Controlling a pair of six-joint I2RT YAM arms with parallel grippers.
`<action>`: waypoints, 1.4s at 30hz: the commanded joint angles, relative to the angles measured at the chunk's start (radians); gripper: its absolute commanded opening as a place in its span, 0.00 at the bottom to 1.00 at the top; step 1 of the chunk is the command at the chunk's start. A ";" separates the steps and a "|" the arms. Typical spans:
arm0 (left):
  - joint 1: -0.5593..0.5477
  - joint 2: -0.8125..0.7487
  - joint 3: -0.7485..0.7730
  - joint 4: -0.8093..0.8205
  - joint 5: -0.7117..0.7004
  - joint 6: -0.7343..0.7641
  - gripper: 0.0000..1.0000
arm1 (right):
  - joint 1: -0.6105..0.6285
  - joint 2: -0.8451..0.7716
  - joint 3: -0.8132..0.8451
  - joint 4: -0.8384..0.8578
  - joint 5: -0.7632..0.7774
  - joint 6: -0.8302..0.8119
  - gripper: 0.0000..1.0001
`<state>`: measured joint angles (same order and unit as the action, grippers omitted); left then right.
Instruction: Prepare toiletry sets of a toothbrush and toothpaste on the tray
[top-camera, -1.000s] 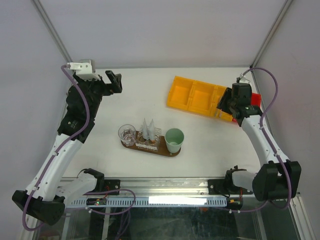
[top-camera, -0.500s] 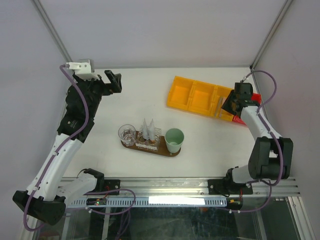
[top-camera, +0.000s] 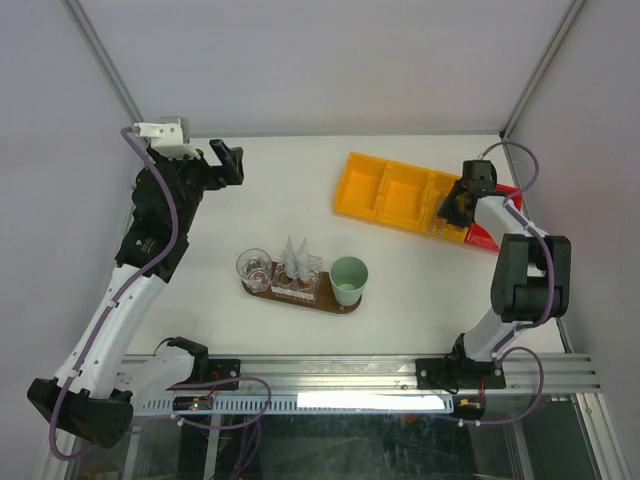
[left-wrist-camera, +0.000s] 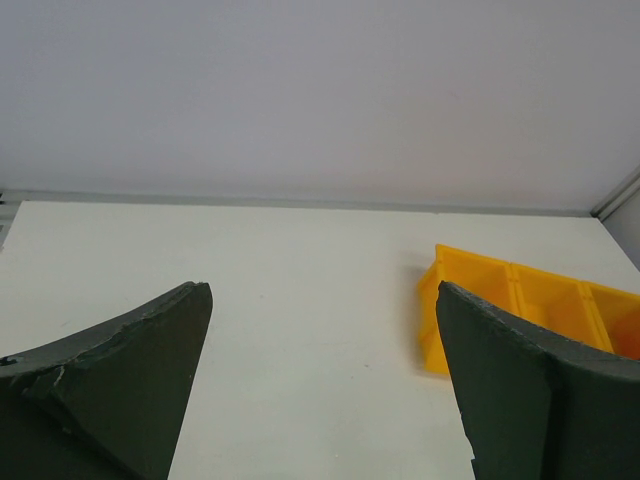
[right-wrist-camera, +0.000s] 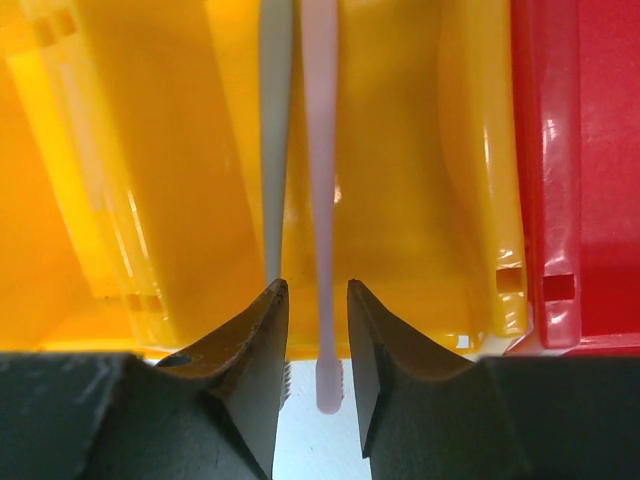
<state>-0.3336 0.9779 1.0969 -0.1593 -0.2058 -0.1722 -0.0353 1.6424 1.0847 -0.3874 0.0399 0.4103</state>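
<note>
A pink toothbrush (right-wrist-camera: 320, 200) and a grey toothbrush (right-wrist-camera: 276, 130) lie side by side in the end compartment of the yellow bin (right-wrist-camera: 130, 150), their heads sticking out over its near rim. My right gripper (right-wrist-camera: 318, 285) straddles the pink one, narrowly open, with a gap on each side of the handle. The grey one runs behind the left finger. The dark wooden tray (top-camera: 345, 305) sits at the table's middle with two white toothpaste tubes (top-camera: 296, 256) upright on it. My left gripper (top-camera: 228, 165) hovers wide open and empty at the far left.
A clear glass (top-camera: 253, 268) stands on the tray's left end and a mint-green cup (top-camera: 349, 277) on its right end. The yellow bin (top-camera: 385, 190) lies at the back right, with a red bin (right-wrist-camera: 580, 150) against its right side.
The right arm has reached further back to the yellow bin's end compartment, and its jaws have narrowed around the pink toothbrush. The left arm has not moved.
</note>
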 joint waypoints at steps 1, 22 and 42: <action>0.016 0.000 0.014 0.041 0.027 -0.012 0.99 | -0.017 0.010 0.031 0.059 0.015 0.001 0.33; 0.031 0.018 0.015 0.040 0.051 -0.024 0.99 | -0.033 0.040 0.018 0.099 -0.038 -0.002 0.14; 0.035 0.042 0.021 0.032 0.068 -0.026 0.99 | -0.055 -0.212 -0.100 0.185 -0.057 0.018 0.01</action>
<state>-0.3122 1.0233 1.0969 -0.1596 -0.1711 -0.1940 -0.0830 1.5253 0.9993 -0.2863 -0.0067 0.4179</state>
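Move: The pale pink toothbrush lies lengthwise in the right end compartment of the yellow bin. Its middle is some 5 cm ahead of the right gripper, level sideways and 3 cm below; its head end points back towards the robot. The grey-green toothbrush lies about 2 cm to its left, and the red bin about 12 cm right of the gripper and 1 cm ahead. From the left gripper the pink toothbrush lies roughly 50 cm right, 10 cm ahead and 33 cm below. Sink the partly open right gripper about 3 cm, easing slightly right, until its fingertips straddle the pink toothbrush's neck near the head. Close on the neck and pinch it, then raise the gripper nearly 6 cm from the low point, tipping the fingers some 10 degrees up towards forward as it climbs. ##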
